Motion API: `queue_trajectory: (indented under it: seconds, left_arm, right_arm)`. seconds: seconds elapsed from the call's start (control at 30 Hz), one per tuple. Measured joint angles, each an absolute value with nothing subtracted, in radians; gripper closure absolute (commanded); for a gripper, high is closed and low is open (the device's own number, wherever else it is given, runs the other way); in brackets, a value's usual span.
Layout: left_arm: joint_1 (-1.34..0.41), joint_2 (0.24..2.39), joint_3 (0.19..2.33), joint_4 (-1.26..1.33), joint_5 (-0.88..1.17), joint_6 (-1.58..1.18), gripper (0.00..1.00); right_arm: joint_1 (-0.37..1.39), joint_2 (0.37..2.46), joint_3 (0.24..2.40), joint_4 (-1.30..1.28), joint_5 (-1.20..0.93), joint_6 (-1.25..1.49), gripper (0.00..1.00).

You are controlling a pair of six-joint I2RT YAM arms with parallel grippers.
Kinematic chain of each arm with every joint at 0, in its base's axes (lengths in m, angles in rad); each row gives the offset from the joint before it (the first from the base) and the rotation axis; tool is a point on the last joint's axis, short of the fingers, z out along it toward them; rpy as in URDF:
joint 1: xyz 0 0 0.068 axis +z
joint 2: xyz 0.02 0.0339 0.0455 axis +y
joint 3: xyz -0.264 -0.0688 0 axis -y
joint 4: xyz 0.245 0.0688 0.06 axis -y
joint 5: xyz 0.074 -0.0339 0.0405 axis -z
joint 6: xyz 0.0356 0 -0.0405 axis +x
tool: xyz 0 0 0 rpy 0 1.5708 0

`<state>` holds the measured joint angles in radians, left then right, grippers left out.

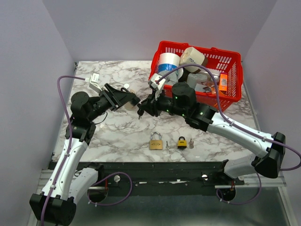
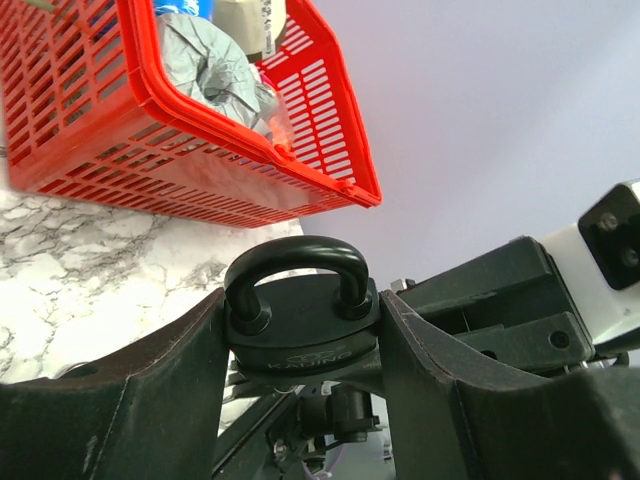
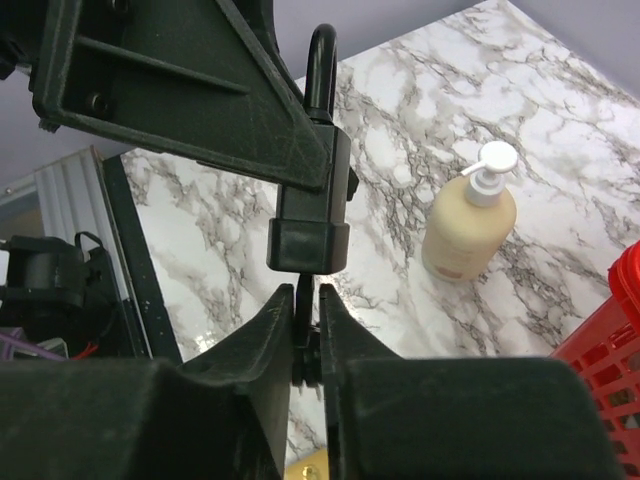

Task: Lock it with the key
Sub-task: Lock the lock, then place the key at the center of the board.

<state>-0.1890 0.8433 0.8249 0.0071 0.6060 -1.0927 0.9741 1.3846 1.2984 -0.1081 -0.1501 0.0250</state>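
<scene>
My left gripper [image 2: 300, 345] is shut on a black padlock [image 2: 300, 320], held in the air above the table; its shackle [image 2: 298, 258] sits down in the body. The padlock also shows in the right wrist view [image 3: 310, 215], edge on. My right gripper [image 3: 307, 325] is closing on a black key [image 3: 305, 305] whose blade is in the bottom of the padlock. In the top view the two grippers meet at the padlock [image 1: 139, 104] mid-table.
A brass padlock [image 1: 156, 141] and a small black-and-yellow padlock [image 1: 182, 142] with keys lie near the front edge. A red basket [image 1: 225, 61] of items stands at the back right. A cream pump bottle [image 3: 468, 220] stands behind the left gripper.
</scene>
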Motion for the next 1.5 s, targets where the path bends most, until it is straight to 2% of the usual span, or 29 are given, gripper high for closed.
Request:
queue_trajectory:
  seconds: [0.13,0.2,0.6,1.0,1.5]
  left_arm:
    - [-0.189,0.843,0.833,-0.027,0.577,-1.093,1.00]
    - [-0.189,0.844,0.840,-0.046,0.567,-1.093,1.00]
    - [-0.168,0.863,0.873,-0.076,0.543,-1.126,1.00]
    - [-0.031,0.906,0.877,-0.056,0.423,-1.159,1.00]
    - [-0.014,0.644,0.773,-0.324,0.405,-0.974,1.00]
  right_arm:
    - [0.978,1.403,1.308,-0.106,-0.149,0.025,0.88]
    - [0.980,1.406,1.308,-0.105,-0.148,0.025,0.99]
    - [0.981,1.407,1.304,-0.078,-0.133,0.026,0.99]
    - [0.996,1.352,1.172,-0.106,-0.132,0.166,0.99]
    - [1.014,1.408,0.889,0.041,-0.376,0.531,0.99]
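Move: The key in the black padlock's keyhole is between my right fingertips, barely 1 cm farther left and not yet pinched. The padlock, held in my left hand, sits about 3 cm ahead and 3 cm left of my right hand. From my left hand the key is some 3 cm back and 3 cm right. Down on the table, the pump bottle stands roughly 12 cm ahead and 8 cm left of my right hand, the brass padlock 6 cm back and 6 cm right. I shut my right fingers on the key, then draw my left hand, still gripping the black padlock, about 6 cm forward and as far left, away from the key, turning some 20 degrees counter-clockwise, before it swings back and sinks. My right hand keeps its pinch and goes down about 15 cm and back 9 towards the brass padlock, rolling roughly 40 degrees. ##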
